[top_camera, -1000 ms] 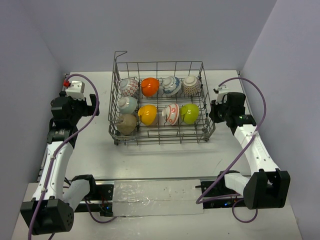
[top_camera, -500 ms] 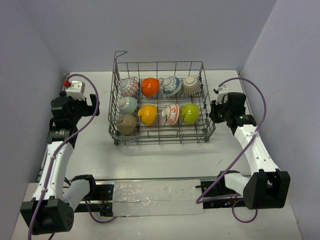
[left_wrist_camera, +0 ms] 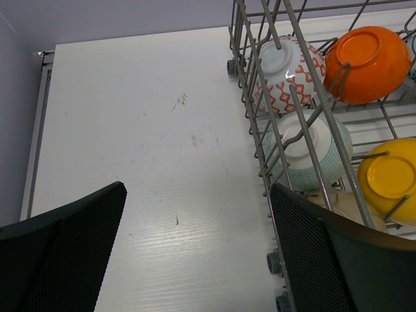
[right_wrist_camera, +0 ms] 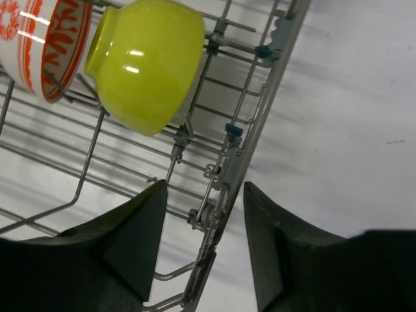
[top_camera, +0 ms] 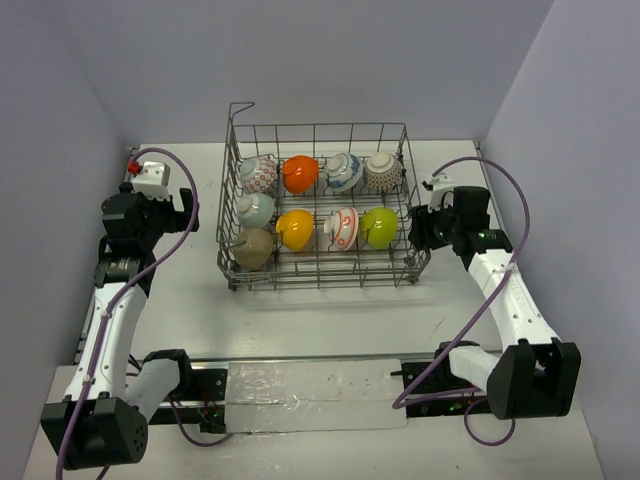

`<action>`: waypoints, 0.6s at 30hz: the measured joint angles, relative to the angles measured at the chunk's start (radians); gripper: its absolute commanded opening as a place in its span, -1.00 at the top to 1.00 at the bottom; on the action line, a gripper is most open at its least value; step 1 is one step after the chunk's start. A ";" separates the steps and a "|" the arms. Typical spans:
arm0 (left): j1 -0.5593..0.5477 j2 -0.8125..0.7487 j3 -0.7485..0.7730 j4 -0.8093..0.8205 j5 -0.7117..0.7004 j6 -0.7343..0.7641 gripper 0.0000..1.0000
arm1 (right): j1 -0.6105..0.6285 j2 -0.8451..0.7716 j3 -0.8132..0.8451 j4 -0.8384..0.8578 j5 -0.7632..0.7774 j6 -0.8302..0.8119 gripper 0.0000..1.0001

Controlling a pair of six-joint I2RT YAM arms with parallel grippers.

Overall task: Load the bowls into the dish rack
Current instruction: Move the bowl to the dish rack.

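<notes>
The grey wire dish rack [top_camera: 320, 128] stands mid-table with several bowls upended among its tines: orange [top_camera: 300, 173], yellow [top_camera: 295, 228], lime green [top_camera: 379, 227], pale teal [top_camera: 255, 209], red-and-white patterned [top_camera: 342, 227] and others. My right gripper [top_camera: 414, 228] is open and straddles the rack's right wall. In the right wrist view the rim wire [right_wrist_camera: 259, 127] runs between the spread fingers of that gripper [right_wrist_camera: 203, 218], with the lime green bowl [right_wrist_camera: 146, 62] just inside. My left gripper [left_wrist_camera: 195, 250] hangs open and empty over bare table beside the rack's left wall [left_wrist_camera: 259, 130].
Purple walls close in the table on the left, back and right. A raised wire loop [top_camera: 241, 106] stands at the rack's far left corner. Small caster wheels [left_wrist_camera: 275, 262] show under the rack's left side. Both arms' bases sit on the rail [top_camera: 310, 385] at the near edge.
My right gripper's fingers have spread apart and the hand has shifted slightly left toward the rack. The left arm, rack and bowls have not moved.
</notes>
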 measured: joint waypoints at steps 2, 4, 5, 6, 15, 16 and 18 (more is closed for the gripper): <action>0.000 0.000 0.000 0.000 0.000 0.000 -0.99 | 0.001 0.000 0.000 -0.016 -0.021 -0.005 -0.37; 0.000 0.000 0.000 0.000 0.000 0.000 -0.98 | 0.001 0.000 0.000 -0.021 -0.031 -0.002 -0.54; 0.000 0.000 0.000 0.000 0.000 0.001 -0.99 | 0.001 0.000 0.000 -0.021 -0.033 -0.003 -0.68; 0.000 0.000 0.000 0.000 0.000 0.001 -0.98 | 0.001 0.000 0.000 -0.022 -0.035 -0.002 -0.73; 0.000 -0.002 0.000 0.000 0.000 0.001 -0.98 | 0.001 -0.035 0.000 -0.016 -0.046 0.001 -1.00; 0.000 -0.004 0.000 0.000 0.000 0.001 -0.99 | 0.001 -0.042 0.000 -0.015 -0.047 0.003 -1.00; 0.000 -0.007 0.000 0.000 0.000 0.001 -0.99 | 0.001 -0.056 0.000 -0.010 -0.046 0.008 -1.00</action>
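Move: Right between the right hand's part-open fingers runs the rack's right rim, near its front corner. The lime bowl sits about 9 cm to this hand's left, 5 cm ahead and 6 cm lower, with the red-patterned bowl some 8 cm left of it and the dotted bowl roughly 12 cm beyond it. From the left hand, that stretch of rim lies about 57 cm to the right, 4 cm nearer the base and around 9 cm lower. Opening from about half to fully wide, the right hand's fingers spread clear on either side of the rack rim. Meanwhile the hand eases under 1 cm left and back, then lifts nearly 2 cm straight up away from the rim, its wrist barely turning. ##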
